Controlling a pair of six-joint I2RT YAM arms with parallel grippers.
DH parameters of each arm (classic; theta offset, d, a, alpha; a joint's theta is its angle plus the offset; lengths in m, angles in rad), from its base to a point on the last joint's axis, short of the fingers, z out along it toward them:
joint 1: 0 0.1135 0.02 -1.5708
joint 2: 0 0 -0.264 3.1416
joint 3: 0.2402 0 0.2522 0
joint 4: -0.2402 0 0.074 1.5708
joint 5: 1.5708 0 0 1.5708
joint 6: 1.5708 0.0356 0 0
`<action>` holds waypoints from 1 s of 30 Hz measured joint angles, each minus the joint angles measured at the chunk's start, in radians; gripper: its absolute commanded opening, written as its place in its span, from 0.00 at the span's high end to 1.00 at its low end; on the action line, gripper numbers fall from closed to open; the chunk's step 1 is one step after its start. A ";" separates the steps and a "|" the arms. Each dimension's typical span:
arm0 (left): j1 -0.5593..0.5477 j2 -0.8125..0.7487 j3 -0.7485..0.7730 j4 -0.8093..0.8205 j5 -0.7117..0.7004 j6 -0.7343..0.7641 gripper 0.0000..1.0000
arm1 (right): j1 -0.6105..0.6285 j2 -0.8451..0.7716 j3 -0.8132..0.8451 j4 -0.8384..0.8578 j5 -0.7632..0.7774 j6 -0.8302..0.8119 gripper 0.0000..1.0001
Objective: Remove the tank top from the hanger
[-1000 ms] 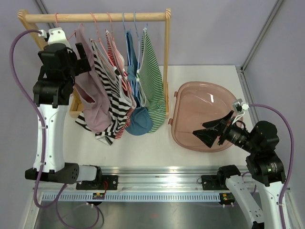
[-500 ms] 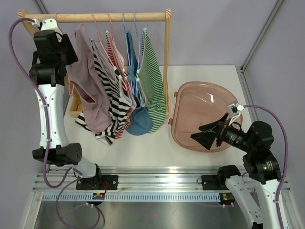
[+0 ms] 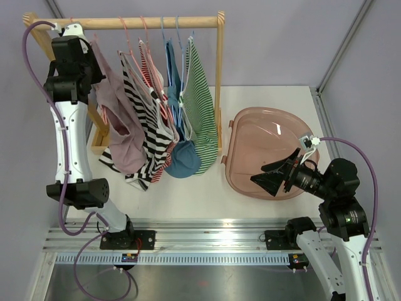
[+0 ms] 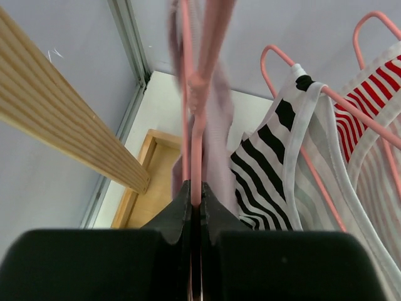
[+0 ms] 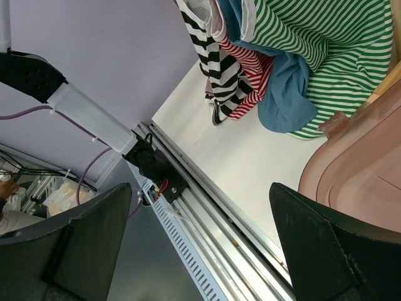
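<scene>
A mauve tank top point(image 3: 122, 125) hangs on the leftmost pink hanger point(image 4: 199, 88) of a wooden rail point(image 3: 125, 22). My left gripper point(image 3: 94, 63) is up beside that rail at the rack's left end. In the left wrist view the left gripper point(image 4: 196, 191) is shut on the hanger's pink wire, with mauve tank top fabric point(image 4: 216, 157) just behind it. My right gripper point(image 3: 272, 175) stands open over the near edge of a pink basin point(image 3: 263, 132), holding nothing. The right gripper point(image 5: 200, 186) points left across the basin.
More tops hang to the right on the same rail: a black-and-white striped one point(image 3: 147, 144), a red-striped one point(image 3: 153, 75), a blue one point(image 3: 182, 157) and a green-striped one point(image 3: 203, 119). The rack's right post point(image 3: 219, 81) stands next to the basin. A metal rail point(image 3: 207, 238) runs along the front.
My left arm dipped and swung in to the rail's left end, and its jaws went from open to shut on the pink hanger. The right arm shifted slightly and stayed open.
</scene>
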 measured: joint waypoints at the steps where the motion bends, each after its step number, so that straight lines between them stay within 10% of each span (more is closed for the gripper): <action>1: -0.002 0.000 0.005 -0.008 -0.001 -0.001 1.00 | 0.000 0.000 0.000 0.000 0.000 0.000 0.01; 30: -0.001 -0.479 0.028 -0.222 0.061 -0.072 1.00 | 0.000 0.001 0.020 -0.008 0.021 0.000 0.00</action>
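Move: The left hand already grips the pink hanger just below its hook. The mauve tank top's middle is about 15 cm below that hand, some 3 cm ahead and 4 cm to its right. The wooden rod crosses about 9 cm overhead, the rack's left post stands level with the hand 9 cm to its left, and the black-striped top hangs level, 13 cm right and 18 cm lower. From the right hand, the mauve tank top is about 30 cm ahead, 42 cm left and 5 cm lower. Keeping its pinch on the pink hanger's wire, the left hand first lifts almost straight up to unhook it from the rod, then sweeps back towards the robot, away from the rack. In all it goes about 20 cm back and 11 cm up, drifting a little right late on, while the fingers tip upward by some 15 degrees. ##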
